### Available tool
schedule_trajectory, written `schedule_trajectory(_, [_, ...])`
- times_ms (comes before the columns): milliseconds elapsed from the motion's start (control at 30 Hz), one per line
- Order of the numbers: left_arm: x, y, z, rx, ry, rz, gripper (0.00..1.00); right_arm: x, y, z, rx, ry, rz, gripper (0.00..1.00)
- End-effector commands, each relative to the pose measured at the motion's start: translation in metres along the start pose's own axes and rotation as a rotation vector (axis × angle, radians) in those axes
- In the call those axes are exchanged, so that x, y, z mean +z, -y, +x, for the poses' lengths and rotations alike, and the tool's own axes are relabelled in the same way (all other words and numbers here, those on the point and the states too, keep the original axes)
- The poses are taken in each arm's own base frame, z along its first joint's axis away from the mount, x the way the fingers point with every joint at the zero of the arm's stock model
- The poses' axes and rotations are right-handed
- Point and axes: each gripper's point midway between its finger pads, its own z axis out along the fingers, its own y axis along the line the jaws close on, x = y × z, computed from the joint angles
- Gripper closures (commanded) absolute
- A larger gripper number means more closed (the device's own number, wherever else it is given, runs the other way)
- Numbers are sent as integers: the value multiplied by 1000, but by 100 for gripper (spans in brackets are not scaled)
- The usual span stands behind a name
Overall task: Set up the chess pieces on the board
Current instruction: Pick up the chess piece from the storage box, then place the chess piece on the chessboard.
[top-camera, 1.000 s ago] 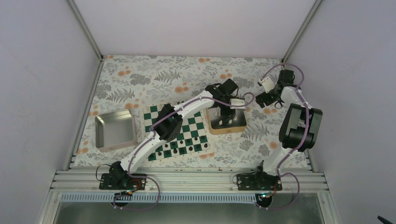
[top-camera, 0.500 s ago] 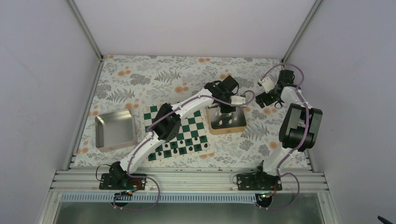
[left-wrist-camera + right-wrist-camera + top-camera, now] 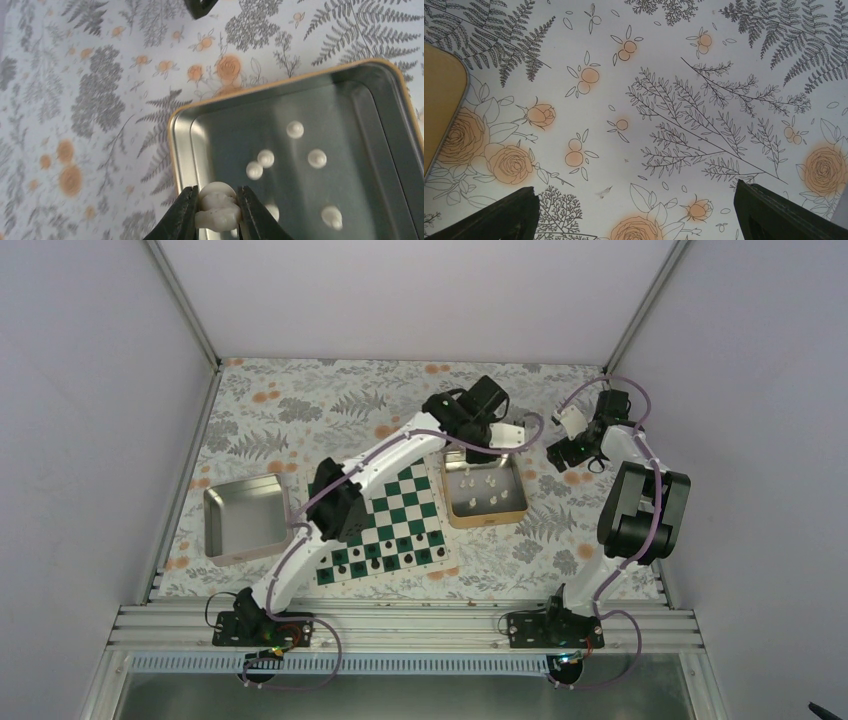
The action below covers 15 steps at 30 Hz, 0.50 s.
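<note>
My left gripper point(image 3: 217, 212) is shut on a white chess piece point(image 3: 218, 206) and holds it above the far rim of the tan tin point(image 3: 280, 83). Several more white pieces point(image 3: 295, 129) lie loose on the tin's floor. In the top view the left gripper point(image 3: 470, 447) hangs over the tin's far edge point(image 3: 487, 523). The green and white board point(image 3: 400, 512) lies left of the tin, with dark pieces point(image 3: 385, 552) along its near rows. My right gripper point(image 3: 636, 215) is open and empty over the floral cloth, right of the tin point(image 3: 560, 450).
A grey square tray point(image 3: 247, 518) stands left of the board. The left arm stretches across the board's far left part. The tin's corner point(image 3: 439, 100) shows at the left of the right wrist view. Walls close in the table on three sides.
My left gripper has risen out of the tin and moved toward its far edge with a white piece in it. The right arm has barely moved.
</note>
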Motion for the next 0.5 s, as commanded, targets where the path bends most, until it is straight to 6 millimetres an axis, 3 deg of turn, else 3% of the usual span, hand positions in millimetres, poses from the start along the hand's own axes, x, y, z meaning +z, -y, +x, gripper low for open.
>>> schedule_trajectory(0, [-40,-11,35,-30,-118,-15,82,-1,3,-1,3,11,-12,0])
schedule_trajectory(267, [-108,-49,118,-180,-224,-126,82,-1,3,-3,2,10,-15,0])
schedule_trajectory(467, [-144,-54,192,-304,-279,-194,82,-1,4,-3,4,5,-14,0])
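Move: The left hand, already holding a white chess piece above the storage box, has the middle of the board's far row about 25 cm to its left, 4 cm ahead and 12 cm below. The white piece on that row's right-hand corner stands some 14 cm left and 5 cm ahead; the box's middle is about 2 cm right and 2 cm back, 12 cm down. From the right hand, that row's middle lies roughly 44 cm left, level ahead, 6 cm lower. Leftward in a quickening sweep, the left hand carries the pinched piece about 21 cm from above the storage box to the board's far edge, rising a couple of centimetres first, then staying nearly level and drifting some 5 cm forward. The wrist turns about 20 degrees counter-clockwise while the fingers swing closer to straight down and keep their hold. ##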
